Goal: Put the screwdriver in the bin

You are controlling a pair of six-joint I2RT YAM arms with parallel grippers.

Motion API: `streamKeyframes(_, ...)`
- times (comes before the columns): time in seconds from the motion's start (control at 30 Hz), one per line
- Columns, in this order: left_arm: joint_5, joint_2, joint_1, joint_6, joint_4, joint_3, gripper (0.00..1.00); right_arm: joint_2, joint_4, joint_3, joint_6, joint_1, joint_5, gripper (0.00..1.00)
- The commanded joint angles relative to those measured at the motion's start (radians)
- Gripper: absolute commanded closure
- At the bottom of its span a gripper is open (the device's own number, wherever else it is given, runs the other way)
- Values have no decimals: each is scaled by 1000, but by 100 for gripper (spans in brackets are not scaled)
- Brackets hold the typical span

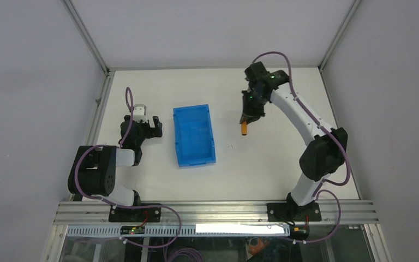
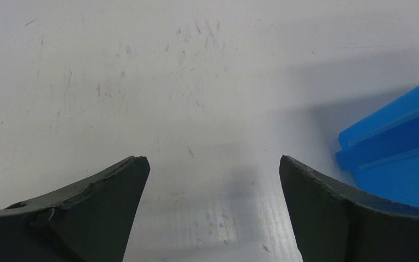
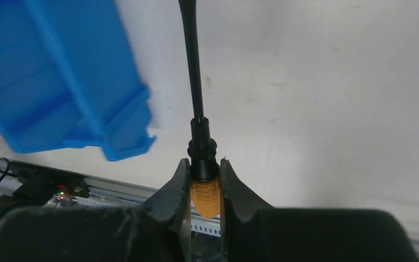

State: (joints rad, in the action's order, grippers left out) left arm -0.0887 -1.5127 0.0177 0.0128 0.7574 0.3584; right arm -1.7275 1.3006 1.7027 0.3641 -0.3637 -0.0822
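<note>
The blue bin (image 1: 195,135) sits on the white table, left of centre, with nothing in it. My right gripper (image 1: 246,121) is shut on the screwdriver (image 1: 244,128) and holds it above the table, a short way right of the bin. In the right wrist view the jaws clamp the orange handle (image 3: 204,196) at the black collar, and the dark shaft (image 3: 192,60) points away from the gripper (image 3: 204,168). The bin (image 3: 60,76) shows at the upper left there. My left gripper (image 1: 151,126) is open and empty, just left of the bin; its fingers (image 2: 103,191) frame bare table (image 2: 213,164), with the bin's corner (image 2: 398,153) at the right.
White walls and metal frame rails (image 1: 95,109) bound the table. The aluminium rail (image 1: 218,210) with both arm bases runs along the near edge.
</note>
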Motion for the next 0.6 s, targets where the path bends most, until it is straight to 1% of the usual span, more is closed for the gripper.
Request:
streamKeyframes(0.0, -17, 5, -6, 3, 65, 16, 1, 36, -275, 2, 181, -199, -114, 100)
streamKeyframes(0.07, -17, 5, -5, 3, 65, 17, 1, 0, -361, 29, 233, -291, -90, 100)
streamKeyframes(0.13, -18, 6, -5, 3, 65, 16, 1, -47, -404, 65, 252, -363, -51, 100)
streamKeyframes(0.23, -17, 5, -5, 3, 65, 17, 1, -144, -412, 134, 256, -444, 34, 100)
streamKeyframes(0.4, -17, 5, -5, 3, 65, 16, 1, -309, -378, 211, 260, -515, 201, 100)
streamKeyframes(0.57, -17, 5, -5, 3, 66, 16, 1, -415, -380, 227, 270, -548, 250, 100)
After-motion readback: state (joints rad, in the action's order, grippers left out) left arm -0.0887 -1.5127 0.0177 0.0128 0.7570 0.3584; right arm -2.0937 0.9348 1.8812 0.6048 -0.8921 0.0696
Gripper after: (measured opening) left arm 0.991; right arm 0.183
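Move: The right hand already pinches the screwdriver by its orange handle, and the blue bin lies to that hand's left: its middle is about 24 cm left, 2 cm farther out and some 15 cm below, and its right wall about 15 cm left, 2 cm farther out. No other loose thing stands in the way. From the idle left hand the bin's middle is some 19 cm right, 5 cm back and nearly level. Leftwards in one quick sweep of about 23 cm, the right hand carries the screwdriver over the bin's right wall, rising slightly at first and then sinking, to end roughly 7 cm lower and still going down towards the bin floor. The wrist swings about 15 degrees counter-clockwise on the way; the fingers keep their pinch on the handle. ##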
